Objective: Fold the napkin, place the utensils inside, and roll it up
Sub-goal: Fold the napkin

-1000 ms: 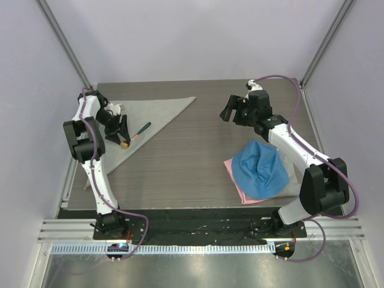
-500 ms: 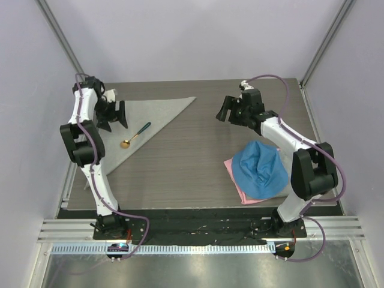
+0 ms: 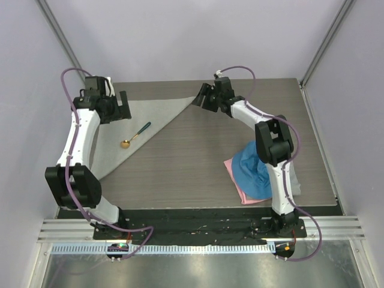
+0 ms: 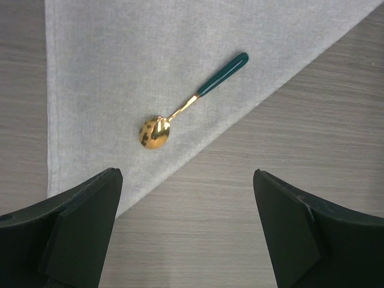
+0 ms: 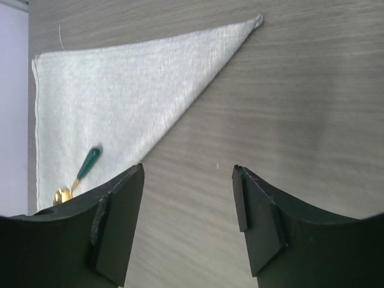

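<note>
The napkin (image 3: pixel 141 115) lies folded into a light grey triangle at the back left of the table. On it rests the spoon (image 3: pixel 135 135), with its dark green handle toward the back right and its gold bowl toward the front left. My left gripper (image 3: pixel 122 108) hangs open above the napkin's back left part, holding nothing. In the left wrist view the spoon (image 4: pixel 189 105) lies on the napkin (image 4: pixel 114 66), beyond my left gripper (image 4: pixel 186 177). My right gripper (image 3: pixel 201 99) is open and empty beside the napkin's far right tip. The right wrist view shows the napkin (image 5: pixel 120 90) and spoon (image 5: pixel 81 174) ahead and left of my right gripper (image 5: pixel 189 169).
A blue cloth (image 3: pixel 259 171) lies bunched on a pink cloth (image 3: pixel 236 177) at the front right, partly under the right arm. Grey walls close in the table on the left, back and right.
My left gripper has opened wider and drawn up and back from the spoon. The right arm has swung left to the napkin's far right tip, its jaws narrowing a little.
</note>
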`<act>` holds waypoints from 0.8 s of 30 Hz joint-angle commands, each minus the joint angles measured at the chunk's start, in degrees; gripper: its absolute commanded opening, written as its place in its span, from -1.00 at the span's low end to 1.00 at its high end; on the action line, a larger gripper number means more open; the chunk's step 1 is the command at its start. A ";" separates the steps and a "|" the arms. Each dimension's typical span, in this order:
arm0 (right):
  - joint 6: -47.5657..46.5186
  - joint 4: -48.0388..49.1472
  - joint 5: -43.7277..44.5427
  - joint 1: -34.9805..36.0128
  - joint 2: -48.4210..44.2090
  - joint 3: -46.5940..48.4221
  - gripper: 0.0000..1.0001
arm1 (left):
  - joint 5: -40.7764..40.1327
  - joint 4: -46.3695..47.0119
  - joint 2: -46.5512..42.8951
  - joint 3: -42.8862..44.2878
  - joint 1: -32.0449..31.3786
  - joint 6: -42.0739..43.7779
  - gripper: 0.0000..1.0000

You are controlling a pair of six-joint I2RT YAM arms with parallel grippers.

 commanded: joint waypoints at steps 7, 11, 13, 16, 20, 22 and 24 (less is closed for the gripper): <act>12.86 5.40 0.10 -0.27 18.16 20.99 0.18 | -4.92 12.18 -7.61 -8.61 0.42 -2.47 0.98; 15.15 5.32 2.47 -0.27 23.43 25.58 0.11 | -4.22 12.27 -7.97 -9.66 0.42 -2.47 1.00; 16.03 5.41 3.96 -0.44 25.80 27.51 0.08 | -3.34 12.45 -7.97 -9.49 0.42 -2.47 0.99; 17.00 4.80 5.55 -0.44 27.92 29.01 -0.02 | -1.14 12.27 -7.70 -9.14 0.33 -2.55 1.00; 16.65 3.30 6.78 -0.53 28.71 29.36 -0.13 | -0.52 12.01 -7.44 -8.70 0.42 -2.55 1.00; 16.39 2.95 7.30 -0.53 29.15 29.45 -0.14 | 0.26 11.66 -7.26 -8.35 0.51 -2.64 1.00; 16.30 2.69 7.39 -0.53 29.68 30.15 -0.17 | 1.23 11.66 -7.26 -8.17 0.86 -2.90 0.99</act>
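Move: The napkin's far-right tip lies about 13 cm ahead of my right hand, some 3 cm to its left and 9 cm below. The spoon, on the napkin, is roughly 11 cm back and 28 cm to the left of my right hand; the blue cloth is about 31 cm back and 24 cm to the right of it. From my left hand the same tip is some 27 cm ahead, 28 cm to the right and 19 cm down. With my right hand I reach forward about 10 cm and sink some 7 cm, drifting slightly left, to come in low over the table just short of the napkin's far-right tip. On the way I swing the fingers roughly 10 degrees clockwise, roll the hand's left side up as much, and narrow the open fingers to under half their opening, easing off at the end. ##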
